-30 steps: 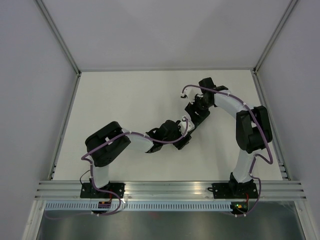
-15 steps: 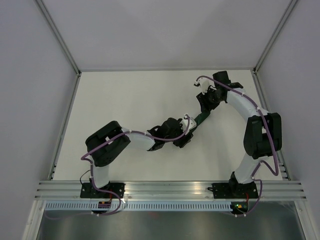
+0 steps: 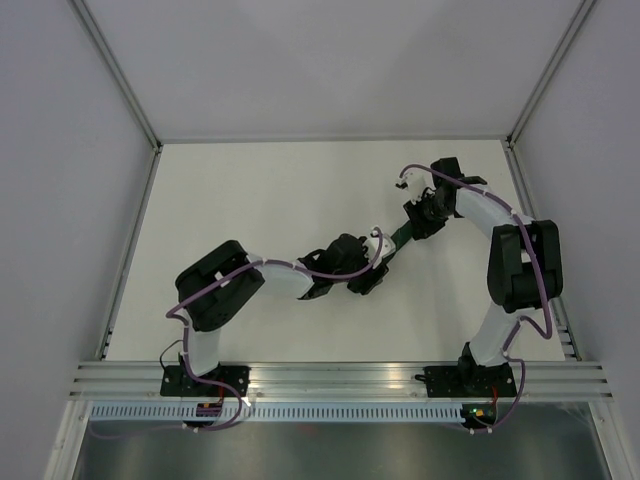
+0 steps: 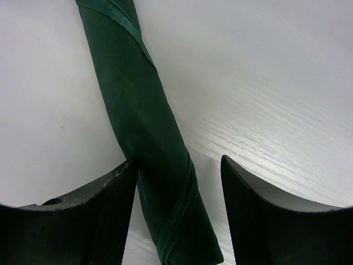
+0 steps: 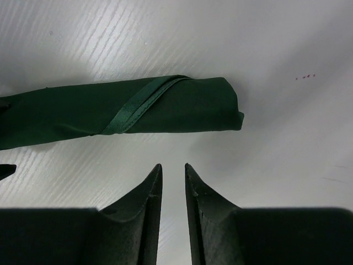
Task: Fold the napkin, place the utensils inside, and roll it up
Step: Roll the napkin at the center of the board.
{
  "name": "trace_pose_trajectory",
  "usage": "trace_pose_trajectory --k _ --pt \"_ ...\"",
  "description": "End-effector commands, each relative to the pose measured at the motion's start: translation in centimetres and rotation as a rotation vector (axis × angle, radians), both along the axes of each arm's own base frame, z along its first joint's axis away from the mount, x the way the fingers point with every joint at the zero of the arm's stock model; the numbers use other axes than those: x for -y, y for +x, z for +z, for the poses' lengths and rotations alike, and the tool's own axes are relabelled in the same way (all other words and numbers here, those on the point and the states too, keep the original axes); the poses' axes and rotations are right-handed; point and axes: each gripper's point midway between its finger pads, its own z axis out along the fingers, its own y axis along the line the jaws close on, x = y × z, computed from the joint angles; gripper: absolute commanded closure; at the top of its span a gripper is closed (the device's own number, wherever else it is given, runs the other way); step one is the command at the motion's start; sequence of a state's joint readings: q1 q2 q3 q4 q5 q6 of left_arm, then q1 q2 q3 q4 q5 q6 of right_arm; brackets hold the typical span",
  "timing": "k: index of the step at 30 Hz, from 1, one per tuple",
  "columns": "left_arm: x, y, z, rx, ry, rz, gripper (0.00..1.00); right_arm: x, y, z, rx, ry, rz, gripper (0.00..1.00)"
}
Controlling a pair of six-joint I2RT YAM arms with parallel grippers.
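The dark green napkin (image 3: 400,237) lies rolled into a tight tube on the white table (image 3: 250,190). In the left wrist view the napkin (image 4: 143,121) runs lengthwise between the wide-apart fingers of my left gripper (image 4: 178,161), close against the left finger, its near end just inside the jaws. My left gripper (image 3: 368,268) is open. In the right wrist view the napkin's other end (image 5: 138,110) lies crosswise a little beyond my right gripper (image 5: 173,165), whose fingers stand a narrow gap apart with nothing between them. The utensils are out of view.
Grey walls with metal rails (image 3: 130,240) close off the table's left, right and far sides. An aluminium rail (image 3: 340,378) carries both arm bases along the near edge. The right arm's elbow (image 3: 525,265) stands high near the right wall.
My right gripper has drawn back to the right, off the napkin roll, and its jaws have narrowed to a small gap. The left gripper has stayed in place, open.
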State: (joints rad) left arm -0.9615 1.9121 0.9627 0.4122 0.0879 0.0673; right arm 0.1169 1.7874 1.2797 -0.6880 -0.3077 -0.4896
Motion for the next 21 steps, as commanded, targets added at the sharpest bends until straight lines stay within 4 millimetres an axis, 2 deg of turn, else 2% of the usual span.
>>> trace_pose_trajectory --k 1,8,13,21 --pt "1.3 0.1 0.4 -0.030 -0.030 0.010 0.34 0.3 0.7 -1.5 -0.042 -0.020 -0.045 0.72" --pt "1.5 1.0 0.2 -0.039 -0.004 0.048 0.35 0.1 2.2 -3.5 -0.085 -0.022 -0.061 0.73" --pt "2.3 1.3 0.5 -0.078 -0.029 0.079 0.36 -0.2 4.3 -2.8 -0.066 -0.016 -0.071 0.73" --pt "4.2 2.4 0.6 -0.144 -0.071 0.147 0.36 -0.9 6.3 -3.4 -0.088 0.007 -0.072 0.73"
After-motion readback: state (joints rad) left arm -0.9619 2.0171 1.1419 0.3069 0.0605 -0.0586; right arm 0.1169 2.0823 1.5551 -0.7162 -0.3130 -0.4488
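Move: The rolled napkin slants across the board. Its far part, which the nearly shut right fingers go for, lies about 3 cm ahead of the right hand, 2 cm to its left and some 4 cm below. From the left hand, that far part is roughly 13 cm ahead and 11 cm to the right. The near part sits right at the left fingers, about 10 cm back and 13 cm left of the right hand. Straight down first: the right hand drops nearly 5 cm beside the napkin's back-right edge, then sweeps forward about 6 cm, rising slightly, its nearly shut fingertips coming against that edge and pushing the far part forward. Meanwhile the left hand, fingers still open astride the near part, eases some 3 cm to the right and forward, turning slightly. ##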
